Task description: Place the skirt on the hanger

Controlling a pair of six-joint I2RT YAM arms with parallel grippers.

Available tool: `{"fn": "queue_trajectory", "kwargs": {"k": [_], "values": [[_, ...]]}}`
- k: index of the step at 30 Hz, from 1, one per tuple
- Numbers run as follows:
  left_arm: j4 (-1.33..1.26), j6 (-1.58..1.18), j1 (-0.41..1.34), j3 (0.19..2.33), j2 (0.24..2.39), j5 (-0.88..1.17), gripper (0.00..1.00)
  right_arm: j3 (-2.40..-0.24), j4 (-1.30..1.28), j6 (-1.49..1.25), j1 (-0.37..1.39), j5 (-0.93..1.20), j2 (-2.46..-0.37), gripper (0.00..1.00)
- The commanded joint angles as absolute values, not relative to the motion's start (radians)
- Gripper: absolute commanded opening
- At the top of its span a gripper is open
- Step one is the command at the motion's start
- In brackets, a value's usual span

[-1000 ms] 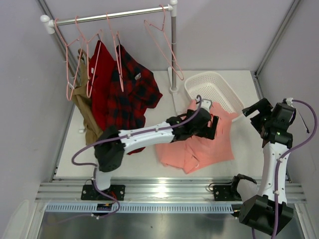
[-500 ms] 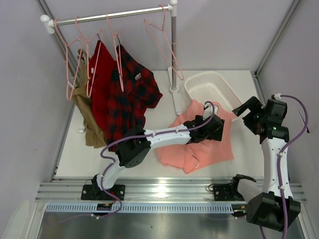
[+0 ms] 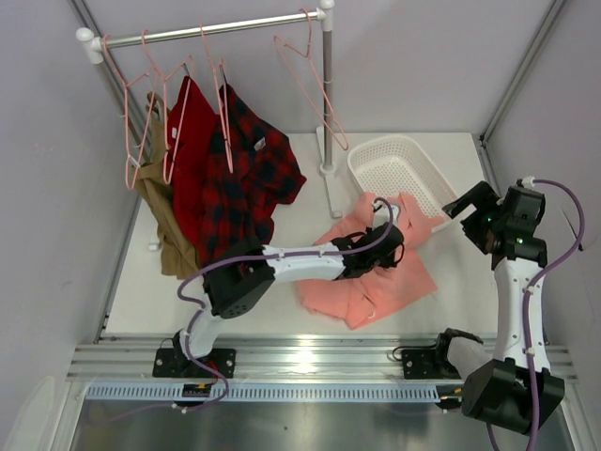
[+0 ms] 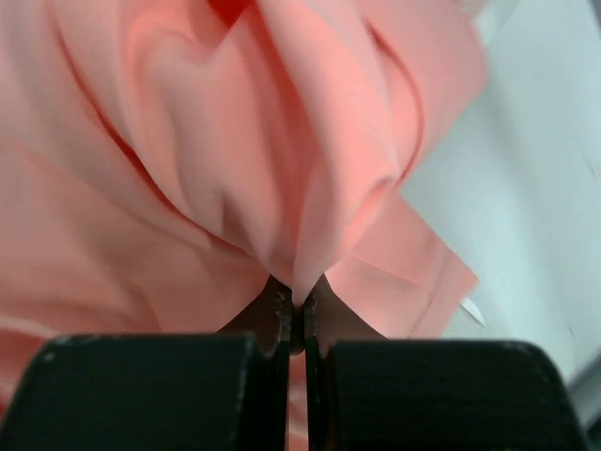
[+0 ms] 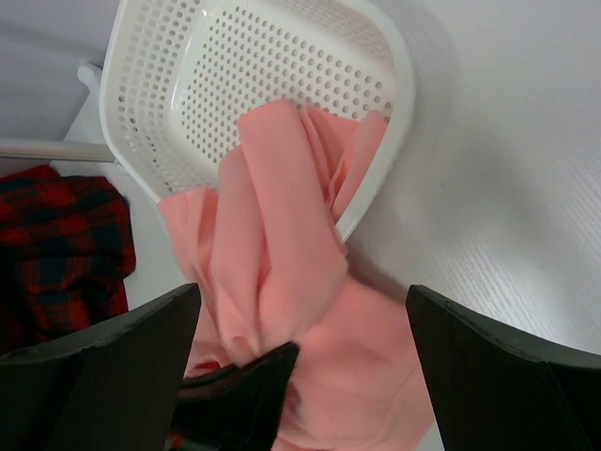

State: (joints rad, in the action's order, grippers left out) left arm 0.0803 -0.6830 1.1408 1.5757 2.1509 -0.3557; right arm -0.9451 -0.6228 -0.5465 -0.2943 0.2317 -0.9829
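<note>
The salmon-pink skirt lies crumpled on the table, its far edge draped over the rim of a white basket. My left gripper reaches across it and is shut on a raised fold of the skirt, the cloth pinched between the fingertips of the left gripper. My right gripper hangs open to the right, above the table. In the right wrist view the skirt shows between the wide-apart fingers of the right gripper, untouched. An empty pale-pink hanger hangs at the rail's right end.
A white rail on a post carries more pink hangers, a plain red garment, a red-and-black plaid shirt and a tan garment. The perforated basket stands at the back right. Walls close in both sides.
The left gripper has moved down and closed on the skirt. The right arm shifted a little at first, then held still, open.
</note>
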Motion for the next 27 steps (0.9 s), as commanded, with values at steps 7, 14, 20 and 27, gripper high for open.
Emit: {"fn": "queue_trajectory", "kwargs": {"k": [7,14,20,27], "values": [[-0.038,-0.551,1.077,1.289,1.585,-0.301,0.0,-0.946,-0.503,-0.565,-0.279,0.189,-1.002,0.99],[0.106,-0.586,1.028,1.031,1.341,-0.339,0.0,-0.898,-0.417,-0.597,-0.155,0.054,-1.097,0.94],[0.179,-0.629,0.957,0.833,1.169,-0.361,0.0,-0.868,-0.31,-0.626,-0.083,-0.058,-1.263,0.89],[0.18,-0.632,0.945,0.746,1.176,-0.318,0.0,-0.9,-0.242,-0.647,-0.08,-0.136,-1.419,0.64]]}}
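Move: The left hand already pinches the skirt; the bare table in front of the plaid shirt lies some 26 cm to its left, 5 cm back and a few below. From that hand the plaid shirt hangs about 35 cm left, 12 ahead and 15 up, and the rack foot stands 18 cm left and 21 ahead. From the open right hand the white basket is roughly 15 cm ahead, 13 left and 14 lower; the skirt's bulk lies 22 cm left, 3 back and 18 below. Keeping its pinch on the skirt, the left hand lifts it almost 19 cm while swinging left, then goes on left and lowers some 12 cm, ending about 25 cm left over the bare table before the plaid shirt, a little nearer the base. Meanwhile the right hand, after a brief near-standstill, reaches forward and sinks about 12 cm onto the basket's near right rim, tipping its fingers down some 10 degrees and starting to close them around the rim. ##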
